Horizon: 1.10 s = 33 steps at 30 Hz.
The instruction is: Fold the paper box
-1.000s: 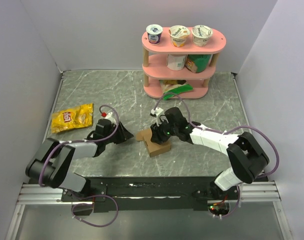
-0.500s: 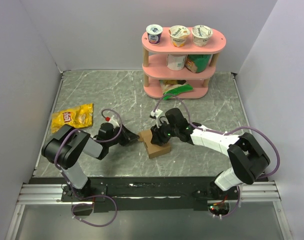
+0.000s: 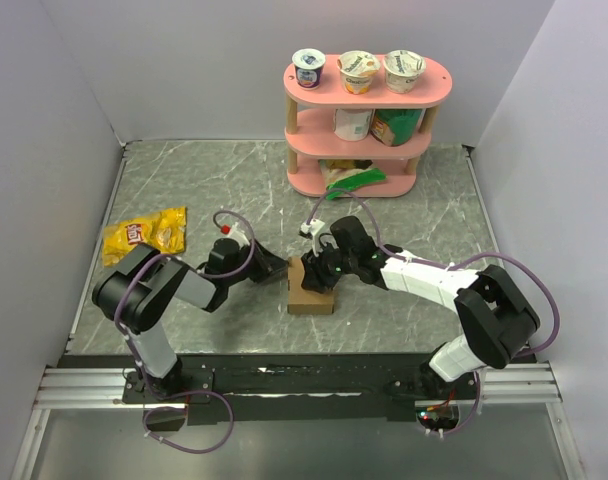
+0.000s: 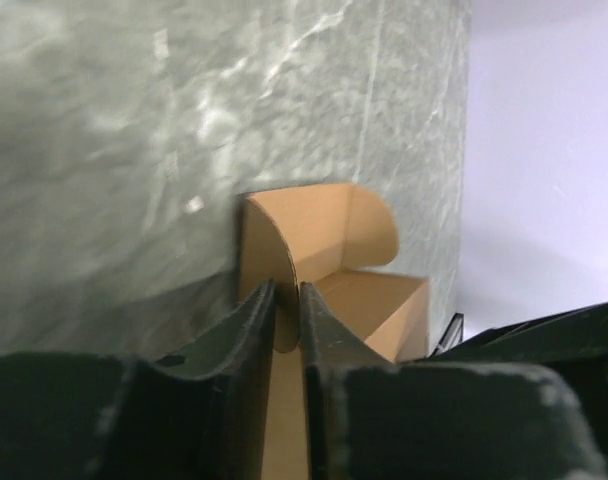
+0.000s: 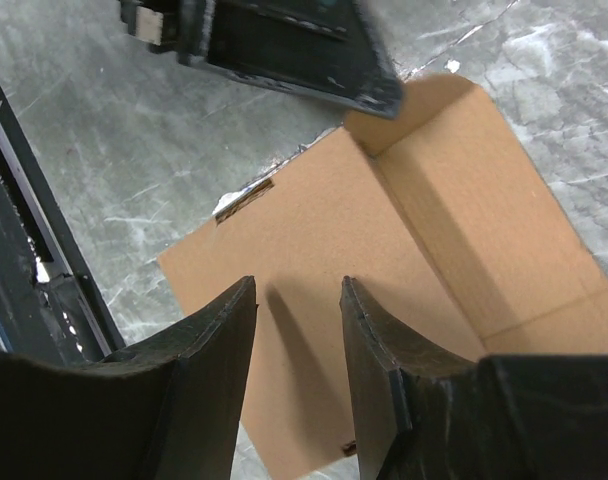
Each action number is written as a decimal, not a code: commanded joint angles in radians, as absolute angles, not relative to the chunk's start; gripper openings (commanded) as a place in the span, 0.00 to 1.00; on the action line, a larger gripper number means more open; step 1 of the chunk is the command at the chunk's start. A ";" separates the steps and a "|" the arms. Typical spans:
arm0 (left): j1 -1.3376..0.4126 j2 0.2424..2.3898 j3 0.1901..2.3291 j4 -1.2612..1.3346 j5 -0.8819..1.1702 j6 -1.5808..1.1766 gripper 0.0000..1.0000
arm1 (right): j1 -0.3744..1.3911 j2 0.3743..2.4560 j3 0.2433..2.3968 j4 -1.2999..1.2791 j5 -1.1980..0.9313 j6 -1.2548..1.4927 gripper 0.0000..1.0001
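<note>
The paper box [image 3: 312, 293], plain brown cardboard and partly folded, lies on the marble table between my two arms. My left gripper [image 3: 281, 270] reaches in from the left and is shut on a rounded upright flap of the paper box [image 4: 354, 228], which sits pinched between the left gripper's [image 4: 287, 296] jaws. From the right, my right gripper [image 3: 320, 268] stands over the sheet. In the right wrist view the right gripper [image 5: 298, 290] is open, its fingertips resting on the flat panel of the paper box [image 5: 319, 225], beside a raised side wall. The left gripper [image 5: 274, 45] shows beyond the box.
A pink three-tier shelf [image 3: 367, 125] with yogurt cups and snack packs stands at the back, right of centre. A yellow snack bag [image 3: 144, 236] lies at the left. White walls close in the table on three sides.
My left gripper has moved right to the box and closed on its flap. The box has shifted and its left flap now stands up. The right gripper has stayed put, open.
</note>
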State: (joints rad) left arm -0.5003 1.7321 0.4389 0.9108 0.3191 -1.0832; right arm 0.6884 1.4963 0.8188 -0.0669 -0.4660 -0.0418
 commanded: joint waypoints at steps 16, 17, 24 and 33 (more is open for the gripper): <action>-0.566 1.735 0.508 0.950 0.361 -1.123 0.36 | 0.699 1.508 0.788 -0.121 -0.399 0.012 0.51; -0.566 1.729 0.506 0.939 0.351 -1.115 0.36 | 0.698 1.471 0.788 -0.123 -0.393 0.029 0.55; -0.565 1.642 0.541 0.749 0.278 -0.991 0.45 | 0.677 1.322 0.885 -0.264 -0.282 0.097 0.95; -0.532 1.562 0.586 0.644 0.271 -0.871 0.69 | 0.437 1.270 0.824 -0.281 -0.365 0.250 1.00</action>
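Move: The flap's left ear is right at my left fingertips, about 1 cm to the right of them and a centimetre lower. From that hand, the untucked flap's middle is some 6 cm to the right, level ahead, and the paper box's middle is 6 cm right and 6 cm back, about finger height. My right fingertips are over the middle of the lid, the box's middle about 2 cm beneath them, the flap 6 cm ahead and slightly lower, and the ear 6 cm ahead and 5 cm left. My left hand eases its fingers partly open around the flap's ear and goes about 2.5 cm right, rising slightly, then holds there while my right fingertips keep resting on the lid. Then I spread the right fingers wide and lift off, some 7 cm right, 5 up and a little forward, swinging about 20 degrees clockwise; the left opens further and backs off left and up. ##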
